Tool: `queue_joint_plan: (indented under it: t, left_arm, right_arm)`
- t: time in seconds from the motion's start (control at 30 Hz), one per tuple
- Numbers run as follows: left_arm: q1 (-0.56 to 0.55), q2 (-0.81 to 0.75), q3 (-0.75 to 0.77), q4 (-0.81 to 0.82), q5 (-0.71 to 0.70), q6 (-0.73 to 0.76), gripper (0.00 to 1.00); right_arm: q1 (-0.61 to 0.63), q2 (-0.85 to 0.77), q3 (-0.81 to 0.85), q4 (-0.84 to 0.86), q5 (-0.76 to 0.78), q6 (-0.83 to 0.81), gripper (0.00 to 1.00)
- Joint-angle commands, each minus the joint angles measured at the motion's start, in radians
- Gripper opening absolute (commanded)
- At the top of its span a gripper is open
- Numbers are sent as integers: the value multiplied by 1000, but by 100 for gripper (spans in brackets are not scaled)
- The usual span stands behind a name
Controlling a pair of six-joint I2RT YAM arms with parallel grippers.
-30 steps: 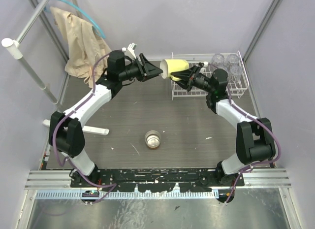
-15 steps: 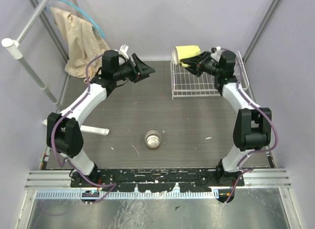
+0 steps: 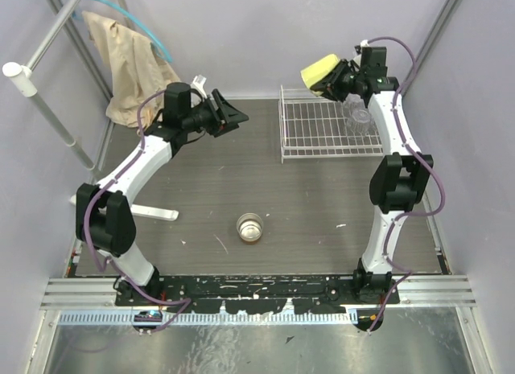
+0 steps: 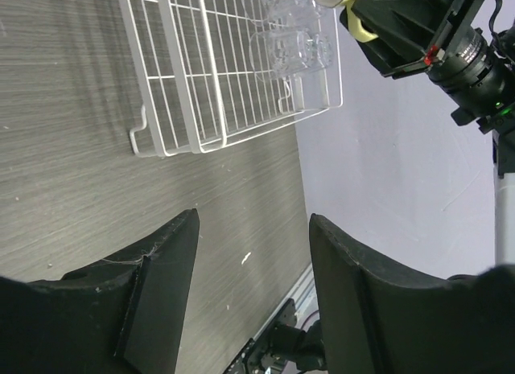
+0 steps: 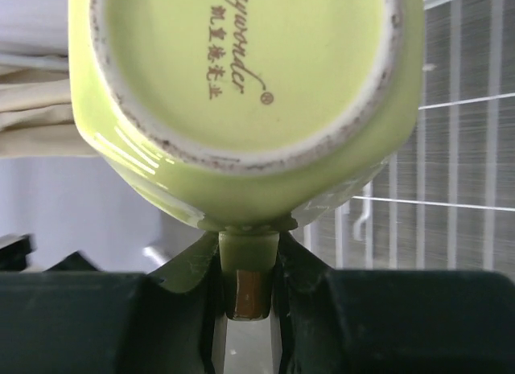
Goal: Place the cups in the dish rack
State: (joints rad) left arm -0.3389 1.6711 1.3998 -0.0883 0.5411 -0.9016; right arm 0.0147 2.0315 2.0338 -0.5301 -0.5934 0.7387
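Note:
My right gripper [image 3: 335, 81] is shut on the handle of the pale yellow mug [image 3: 317, 71], held high over the back edge of the white wire dish rack [image 3: 310, 141]. In the right wrist view the mug's base [image 5: 249, 68] fills the frame and its handle [image 5: 248, 253] is pinched between the jaws [image 5: 248, 297]. Clear tumblers [image 3: 359, 117] stand in the rack's right part [image 4: 291, 43]. A small metallic cup [image 3: 250, 228] stands on the table's middle. My left gripper [image 3: 233, 117] is open and empty [image 4: 253, 265], left of the rack [image 4: 201, 92].
A beige cloth [image 3: 129, 64] hangs at the back left beside a white pole [image 3: 44, 100]. A white flat piece [image 3: 153, 211] lies on the table by the left arm. Pale lavender walls close in behind and to the right of the rack.
The right arm has moved the mug back and to the right from the rack's left side to above its rear. The left gripper has drawn away leftward and its jaws stand wider.

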Motion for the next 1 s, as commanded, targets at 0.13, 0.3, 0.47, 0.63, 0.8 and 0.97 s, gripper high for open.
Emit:
queue_joint_plan:
  t: [0.13,0.3,0.47,0.63,0.8,0.97]
  left_arm:
    - [38,41,66,-44,23,38,64]
    - [54,58,86,-55,26,53,64]
    - [65,67,94,-65,25,65,65]
    - [80,58,77,-63,21,70,65]
    - [95,47,60,-65,16,75,65]
    - [105,33,34,-64,3,82,65]
  right_arm:
    - [20,41,219,-201,301,-342,1]
    - [58,74,239,-199,465,-435,1]
    - [100,89,208,-123,608,-536,1]
    - [114,65,85,29,722,-578,1]
    - [114,96,70,85,752,-597,1]
    - [110,83,-32,207,778,-614,1]
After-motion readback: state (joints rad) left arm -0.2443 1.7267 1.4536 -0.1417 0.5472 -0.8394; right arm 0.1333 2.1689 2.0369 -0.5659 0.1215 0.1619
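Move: Beyond and to the right of the right hand, which already holds the yellow cup by its handle, lies the open part of the dish rack: about 9 cm ahead, 8 cm right and 20 cm below. The rack's left end is some 10 cm left and 8 cm ahead. The nearest glasses lie about 17 cm right, one some 6 cm ahead, the other 13. From the left hand that open part is roughly 22 cm ahead, 33 right, 19 below. Lowering the held cup towards the open part of the rack, the right hand sinks about 11 cm while easing right and then a little forward. The wrist rolls some 50 degrees, left side down, swinging the fingers from forward-left to forward and down; they keep their pinch on the handle. The empty left hand drifts about 5 cm left and forward, fingers staying open. ##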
